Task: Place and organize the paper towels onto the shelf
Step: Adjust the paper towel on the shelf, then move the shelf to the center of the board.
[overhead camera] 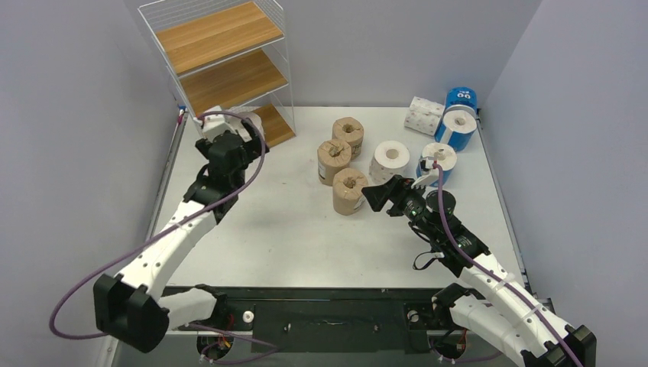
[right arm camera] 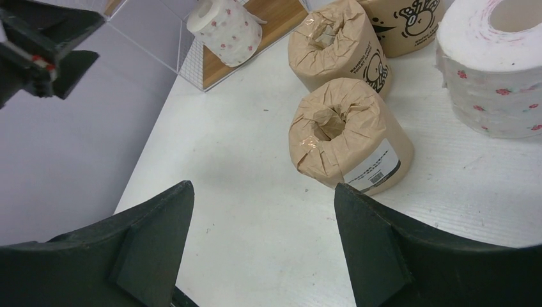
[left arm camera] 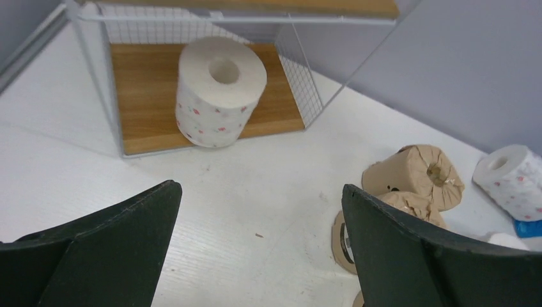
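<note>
The shelf (overhead camera: 221, 61) stands at the table's back left. One white paper towel roll with red dots (left arm camera: 220, 89) sits upright on its bottom board (left arm camera: 144, 96), near the front edge. My left gripper (left arm camera: 261, 188) hovers open and empty just in front of it, over bare table. Three brown-wrapped rolls (overhead camera: 348, 131) (overhead camera: 334, 159) (overhead camera: 350, 189) stand mid-table. My right gripper (right arm camera: 263, 187) is open and empty, its right finger close beside the nearest brown roll (right arm camera: 345, 137). In the top view the right gripper (overhead camera: 374, 197) sits just right of that roll.
A white roll (overhead camera: 390, 159) stands right of the brown ones. Three blue-wrapped rolls (overhead camera: 438, 162) (overhead camera: 460, 115) and one white dotted roll lying down (overhead camera: 422, 115) are at the back right. The left arm's purple cable (overhead camera: 252, 164) loops near the shelf. Grey walls enclose the table.
</note>
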### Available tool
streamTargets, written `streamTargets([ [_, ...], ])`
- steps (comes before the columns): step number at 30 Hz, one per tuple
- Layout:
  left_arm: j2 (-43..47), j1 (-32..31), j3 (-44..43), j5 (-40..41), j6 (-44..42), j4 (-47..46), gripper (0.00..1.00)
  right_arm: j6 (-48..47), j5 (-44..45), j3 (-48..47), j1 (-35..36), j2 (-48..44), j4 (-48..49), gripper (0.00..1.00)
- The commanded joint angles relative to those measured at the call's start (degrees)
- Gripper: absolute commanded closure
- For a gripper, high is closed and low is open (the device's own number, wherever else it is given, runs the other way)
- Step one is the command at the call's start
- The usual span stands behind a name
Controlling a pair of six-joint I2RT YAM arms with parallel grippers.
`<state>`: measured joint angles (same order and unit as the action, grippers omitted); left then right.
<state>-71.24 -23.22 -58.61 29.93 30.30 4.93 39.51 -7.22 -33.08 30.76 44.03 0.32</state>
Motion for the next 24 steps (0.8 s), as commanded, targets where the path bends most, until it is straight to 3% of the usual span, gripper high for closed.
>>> streamTargets([
  [1, 9.9, -0.3, 1.6, 10.3, -4.1, 2.8, 0.04, 0.2, -0.9, -0.7, -0.1, -1.1, 2.8, 0.24],
  [7, 12.0, 1.0, -1.3, 16.6, -9.5, 5.0, 0.04, 0.8, -1.7, -0.8, -0.1, -0.6, 3.2, 0.24],
  [14, 6.5, 11.6, -5.5, 8.4, -9.4, 5.3, 0.03, 0.8, -2.0, -0.8, -0.1, -1.3, 2.4, 0.24],
  [24, -3.2, 14.0, -12.9, 7.0, -18.4, -0.6, 0.0, 0.2, -1.7, -0.8, -0.1, -2.0, 1.9, 0.24],
])
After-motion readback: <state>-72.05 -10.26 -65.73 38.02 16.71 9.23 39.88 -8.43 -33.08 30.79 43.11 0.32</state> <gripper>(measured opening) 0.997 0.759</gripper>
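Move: The paper towel on the bottom shelf stands roughly 18 cm ahead of the left hand, 4 cm to its left and 18 cm below. The foot of the shelf's left front post is some 9 cm ahead of that hand, 11 cm left and 25 cm down. The middle board spans above the towel, its centre about 20 cm ahead of the hand, 3 cm left and level with it. From the idle right hand the towel lies roughly 33 cm ahead, 39 cm left and 15 cm below. Touching nothing, the left hand heads for the shelf's left front side, some 12 cm leftward in all. It first draws back about 5 cm and rises 7 cm, still going left, then comes forward again by as much and sinks about 3 cm. The wrist turns nearly 20 degrees counter-clockwise and its left side rises about 15; the fingers stay wide open. ##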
